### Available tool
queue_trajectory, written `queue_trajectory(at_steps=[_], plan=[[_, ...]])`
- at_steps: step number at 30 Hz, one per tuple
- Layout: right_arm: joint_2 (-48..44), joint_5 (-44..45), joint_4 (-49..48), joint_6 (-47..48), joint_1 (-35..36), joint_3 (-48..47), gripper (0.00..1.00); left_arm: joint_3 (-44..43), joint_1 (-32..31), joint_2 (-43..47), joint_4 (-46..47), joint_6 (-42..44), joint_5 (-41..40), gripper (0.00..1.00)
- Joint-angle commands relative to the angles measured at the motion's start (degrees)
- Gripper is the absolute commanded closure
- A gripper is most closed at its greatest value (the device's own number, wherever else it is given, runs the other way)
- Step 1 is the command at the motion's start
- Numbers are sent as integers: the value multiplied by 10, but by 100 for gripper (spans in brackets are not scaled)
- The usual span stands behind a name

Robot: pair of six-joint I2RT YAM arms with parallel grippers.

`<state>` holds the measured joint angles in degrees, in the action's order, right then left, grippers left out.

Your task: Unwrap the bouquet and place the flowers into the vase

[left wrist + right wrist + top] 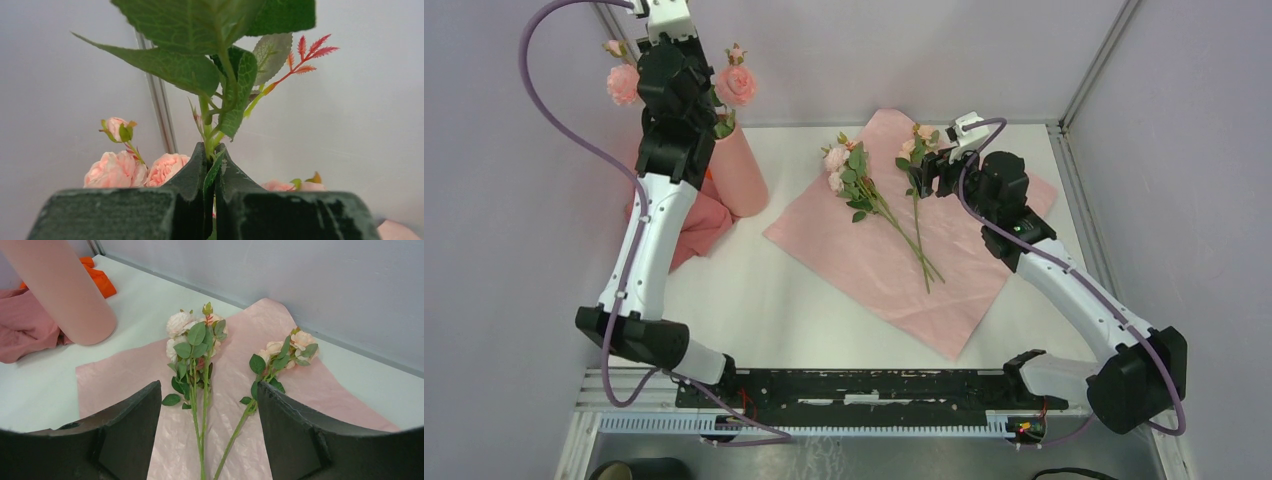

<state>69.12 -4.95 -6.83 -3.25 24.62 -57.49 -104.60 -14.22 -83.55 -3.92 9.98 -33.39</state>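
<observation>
My left gripper is shut on a green flower stem with leaves, held high above the vase, a tall pale-pink cylinder at the back left. Pink roses show on both sides of that wrist; the arm hides the stem's lower end. The bouquet lies unwrapped: two sprays of flowers rest loose on the spread pink sheet. My right gripper hovers open high above their stems, touching nothing.
A salmon-pink cloth and an orange cloth lie at the foot of the vase. Walls and a metal frame close in the back and both sides. The arm bases stand along the near edge.
</observation>
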Motion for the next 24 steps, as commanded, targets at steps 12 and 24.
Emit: queue_trajectory(at_steps=[12,24], plan=[[10,0,-21,6,-1,-4,25,-19,69,-93,37,-59,53,98],[22,2,-24,6,-1,-6,25,-95,81,-126,-4,-71,76,98]])
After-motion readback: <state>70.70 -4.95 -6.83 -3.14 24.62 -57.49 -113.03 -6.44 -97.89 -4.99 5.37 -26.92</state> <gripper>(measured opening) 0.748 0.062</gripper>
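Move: The vase that the left hand is bringing its flower to stands some 7 cm ahead of that hand and 4 cm to its right. Its middle is about 40 cm lower. The folded dusky-pink cloth lies about 3 cm ahead and 9 cm left, the orange cloth roughly 17 cm ahead and 15 cm left, both some 52 cm below. From the right hand, the vase is about 12 cm ahead, 33 cm left and 16 cm lower. Forward, nearly 9 cm in all, the left hand carries the flower in over the vase, among the roses already standing there. It veers about 3 cm left early on, then pushes on forward while sinking, some 5 cm lower by the end. The fingers keep their pinch on the stem, flower head up, and the wrist barely tips. ##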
